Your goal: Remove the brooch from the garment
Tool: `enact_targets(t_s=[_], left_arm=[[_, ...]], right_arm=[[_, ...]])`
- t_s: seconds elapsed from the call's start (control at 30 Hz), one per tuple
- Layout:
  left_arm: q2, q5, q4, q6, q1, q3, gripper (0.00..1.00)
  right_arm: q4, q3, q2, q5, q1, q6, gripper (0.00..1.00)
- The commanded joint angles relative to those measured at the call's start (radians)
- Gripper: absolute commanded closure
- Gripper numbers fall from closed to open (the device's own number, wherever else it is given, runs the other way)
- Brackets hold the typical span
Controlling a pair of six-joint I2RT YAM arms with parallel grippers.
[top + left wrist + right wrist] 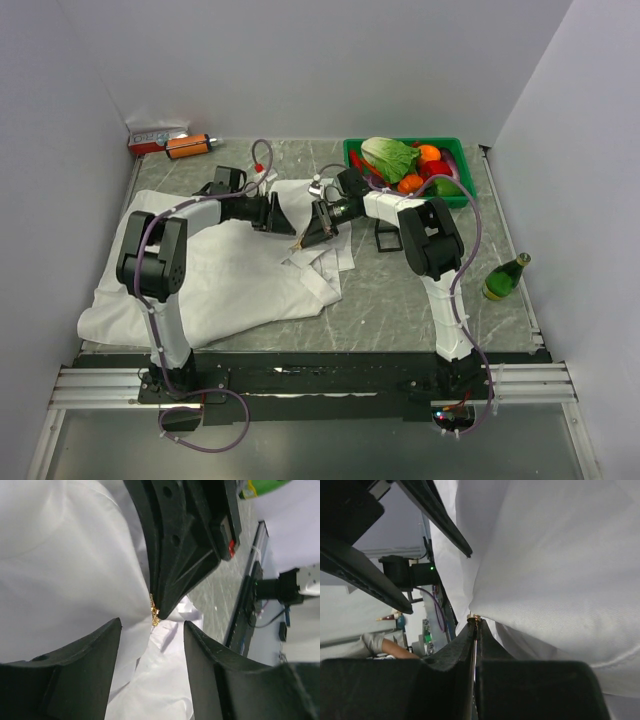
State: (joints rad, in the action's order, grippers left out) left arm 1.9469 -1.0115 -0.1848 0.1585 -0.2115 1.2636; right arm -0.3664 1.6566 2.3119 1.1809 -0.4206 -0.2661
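Observation:
The garment, a white shirt [220,280], lies crumpled across the left and middle of the table, and its cloth fills both wrist views [65,555] [560,555]. The brooch [154,615] is a tiny gold pin at a fold of the cloth. My right gripper [476,622] is shut on it, and its gold edge [475,616] shows just past the pinched tips. In the top view that gripper [307,238] points left over the shirt's collar area. My left gripper [152,645] faces it from the left [280,215], open, with the brooch and loose cloth showing between its fingers.
A green tray [455,150] of vegetables stands at the back right, close behind the right arm. A green bottle [505,277] lies near the right edge. An orange object [188,146] and a small box [155,138] sit at the back left corner.

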Motion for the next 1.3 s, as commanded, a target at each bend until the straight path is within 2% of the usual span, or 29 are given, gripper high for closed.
enact_targets(t_s=[0.0, 0.4, 0.6, 0.87, 1.13, 1.27], left_arm=[[0.05, -0.139, -0.068, -0.123, -0.019, 0.039, 0.42], [0.161, -0.236, -0.202, -0.286, -0.02, 0.098, 0.53], [0.162, -0.219, -0.11, -0.197, -0.02, 0.08, 0.63], [0.173, -0.243, -0.01, -0.057, -0.022, 0.069, 0.65], [0.199, -0.231, -0.048, -0.099, -0.031, 0.111, 0.7], [0.202, -0.216, -0.048, -0.106, -0.037, 0.122, 0.76]], right_arm=[[0.006, 0.046, -0.045, 0.082, 0.006, 0.067, 1.0], [-0.055, 0.066, -0.031, 0.085, 0.008, 0.171, 1.0], [-0.098, 0.086, -0.039, 0.043, 0.002, 0.222, 1.0], [-0.118, 0.091, -0.046, 0.003, -0.015, 0.254, 1.0], [-0.095, 0.088, -0.054, 0.006, -0.021, 0.228, 1.0], [-0.085, 0.081, -0.055, 0.01, -0.024, 0.214, 1.0]])
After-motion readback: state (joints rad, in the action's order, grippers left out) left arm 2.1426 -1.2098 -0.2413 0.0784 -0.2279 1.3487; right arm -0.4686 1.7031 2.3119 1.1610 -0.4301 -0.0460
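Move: The brooch is already in the tips of the right hand's shut fingers, about 1 cm to the left of that hand's point and level with it. From the left hand, with the garment's fold beside it, it lies roughly 3 cm to the right, 2 cm back and 3 cm below. From the right hand, the folded garment strip lies some 9 cm back, 4 cm right and 5 cm below; the black frame is about 18 cm right, 1 cm ahead and 5 cm below. The brooch stays pinched in the right fingertips while that hand holds its place, rolling about 10 degrees. Towards it the left hand sinks some 3.5 cm, first drawing back, then edging forward again and to the right, turning slightly clockwise; its open fingers narrow to less than half their gap, astride the garment's fold right beside the brooch, the cloth coming between the tips. ##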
